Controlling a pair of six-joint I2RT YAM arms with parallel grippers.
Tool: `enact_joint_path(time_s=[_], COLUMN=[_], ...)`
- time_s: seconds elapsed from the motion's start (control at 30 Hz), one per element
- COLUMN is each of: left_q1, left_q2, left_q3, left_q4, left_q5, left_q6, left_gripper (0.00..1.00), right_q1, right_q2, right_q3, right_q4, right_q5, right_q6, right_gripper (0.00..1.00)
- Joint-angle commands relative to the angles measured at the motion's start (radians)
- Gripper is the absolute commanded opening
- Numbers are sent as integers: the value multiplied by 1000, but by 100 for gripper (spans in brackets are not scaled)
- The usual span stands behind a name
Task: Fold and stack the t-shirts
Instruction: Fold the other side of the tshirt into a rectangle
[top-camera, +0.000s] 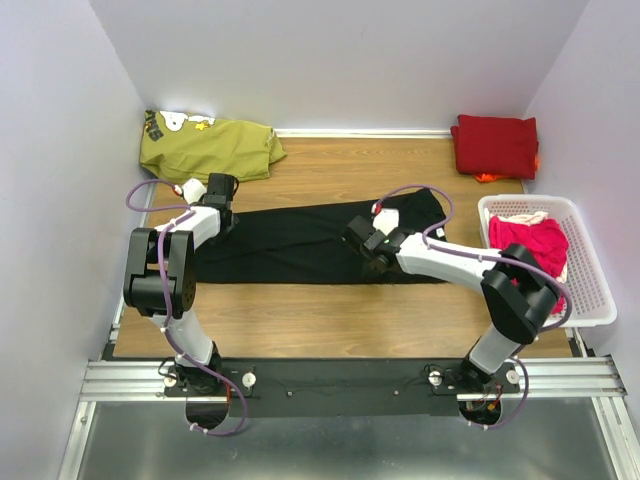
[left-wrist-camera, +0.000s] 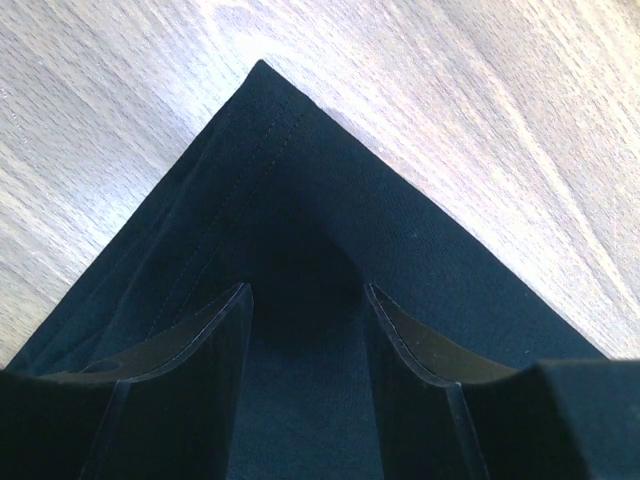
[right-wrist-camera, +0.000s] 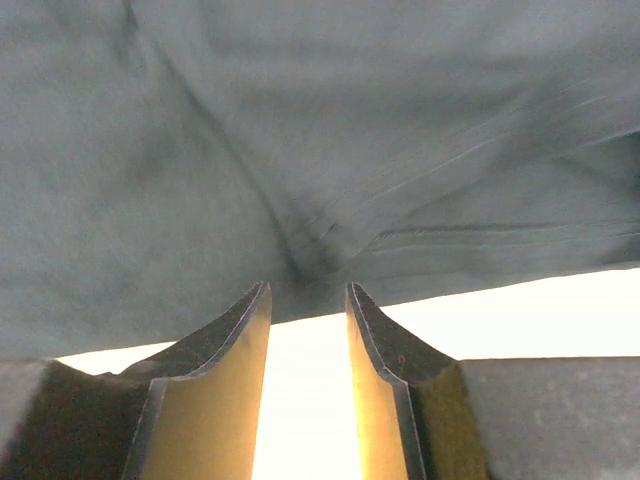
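The black t-shirt (top-camera: 290, 245) lies folded into a long strip across the middle of the table. My left gripper (top-camera: 222, 200) hangs over its left end. In the left wrist view it (left-wrist-camera: 308, 290) is open, with the black cloth (left-wrist-camera: 330, 180) lying flat under and between the fingers and a shirt corner pointing away. My right gripper (top-camera: 362, 240) is at the strip's right part. It (right-wrist-camera: 308, 288) is open with nothing between the fingers, and a wrinkled cloth edge (right-wrist-camera: 300, 120) lies just past the tips. A folded dark red t-shirt (top-camera: 495, 145) sits at the back right.
An olive shirt (top-camera: 205, 148) with a cartoon print lies crumpled at the back left corner. A white basket (top-camera: 590, 290) at the right edge holds bright pink shirts (top-camera: 530, 240). Walls close in the table on the left, back and right.
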Motion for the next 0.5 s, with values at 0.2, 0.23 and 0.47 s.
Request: enact_joint_path(time_s=[0.2, 0.23, 0.47], left_q1=[2, 2, 2], left_q2=[4, 1, 1], left_q3=[10, 10, 7], left_q4=[9, 9, 9], left_q5=[1, 1, 0], left_q6=[18, 18, 21], left_gripper=[57, 56, 57], right_q1=[-33, -34, -49], right_q2=[17, 31, 94], right_q3=[125, 128, 123], right_q4=[-56, -58, -50], right_q5=[216, 216, 215], right_q6=[-28, -31, -25], right_gripper=[45, 44, 42])
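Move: For the right hand, the wrinkled spot in the t-shirt's folded-over layer lies about 3 cm ahead and 3 cm below, hardly to either side. The near edge runs some 3 cm behind the hand, the far edge about 17 cm ahead, and the sleeve opening is some 16 cm to the right and 2 cm ahead. From the left hand, that spot is roughly 30 cm right and 10 cm back. With the right fingers still half open, lift off from just above the t-shirt's near edge, up about 4.5 cm while reaching some 4 cm forward over the folded layer, letting the fingertips swing forward nearly 10 degrees. Then sink about 2 cm back towards the cloth, edging a little to the right. ##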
